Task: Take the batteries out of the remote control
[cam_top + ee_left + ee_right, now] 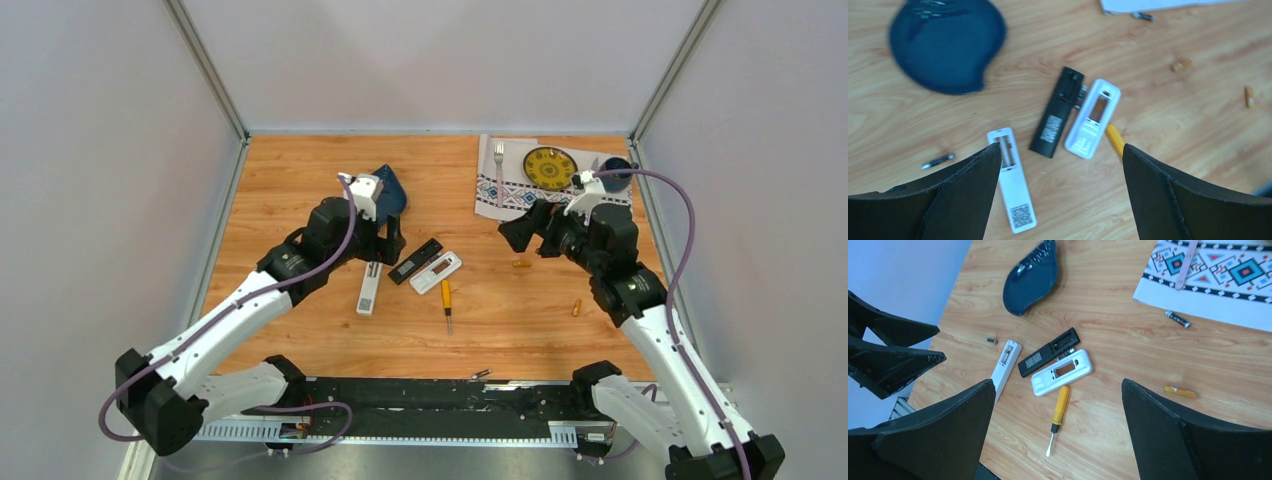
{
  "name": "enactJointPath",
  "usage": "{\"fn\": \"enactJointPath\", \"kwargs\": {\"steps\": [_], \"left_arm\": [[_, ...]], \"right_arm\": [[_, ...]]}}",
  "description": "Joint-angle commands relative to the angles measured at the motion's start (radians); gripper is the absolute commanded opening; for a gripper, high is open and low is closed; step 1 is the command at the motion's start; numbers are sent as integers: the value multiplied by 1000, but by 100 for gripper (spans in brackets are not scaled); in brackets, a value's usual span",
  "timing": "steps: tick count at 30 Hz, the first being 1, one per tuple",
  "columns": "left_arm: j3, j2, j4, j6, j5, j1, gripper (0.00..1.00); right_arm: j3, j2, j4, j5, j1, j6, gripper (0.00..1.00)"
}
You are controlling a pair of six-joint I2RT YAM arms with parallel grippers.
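Three remotes lie mid-table: a slim white one with its battery bay uncovered, a black one and a wider white one whose bay looks empty. Loose batteries lie around them: orange ones, a dark one left of the slim remote, another dark one by the cloth. My left gripper hovers open above the slim remote's bay end. My right gripper hangs open and empty, off to the right.
A yellow-handled screwdriver lies just in front of the wider white remote. A dark blue rounded object sits behind the left gripper. At the back right a patterned cloth carries a fork, a yellow plate and a blue cup.
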Motion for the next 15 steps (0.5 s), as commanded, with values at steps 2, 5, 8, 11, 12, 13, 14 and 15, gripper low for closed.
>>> {"fn": "enactJointPath", "kwargs": {"steps": [2,5,8,11,12,13,14,15], "left_arm": [[-34,-152,-48,-110,-341,0,97],[-81,-229,-18,-115,-381,1,97],[-119,-296,13,-100,-392,1,97],[-137,-350,16,-94,-397,1,97],[-141,-361,18,-89,-397,0,97],[-141,-384,16,-86,-398,1,97],[-145,-393,16,-84,-400,1,97],[-145,-405,18,-77,-401,1,97]], "right_arm": [[13,-107,37,63,-3,-24,100],[-15,-163,88,74,-3,-34,100],[-38,-205,123,101,-3,-39,100],[-56,-237,143,118,-1,-60,100],[-62,-245,163,118,-3,-68,100],[-72,-254,172,123,-1,-82,100],[-87,-277,181,129,-3,-86,100],[-99,-288,209,135,-3,-94,100]]}}
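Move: From the empty left hand, the narrow white remote lies level fore and aft, about 7 cm to its left and 20 cm below. At that same table height, the black remote is some 8 cm ahead and 4 cm right, the wide white remote 4 cm ahead and 10 cm right. From the right hand, also empty, the narrow remote is level and roughly 34 cm left, 23 cm below; an orange battery lies 7 cm ahead and 4 cm right, equally low. Leftward and up, the left hand swings about 9 cm left and 4 cm higher, away from the black and wide white remotes and passing high above the narrow one, turning some 20 degrees counter-clockwise as its fingers tip up. The right hand rises nearly 6 cm, easing back and right, its fingers also tilting up. Both grippers stay wide open and slow towards the end. ##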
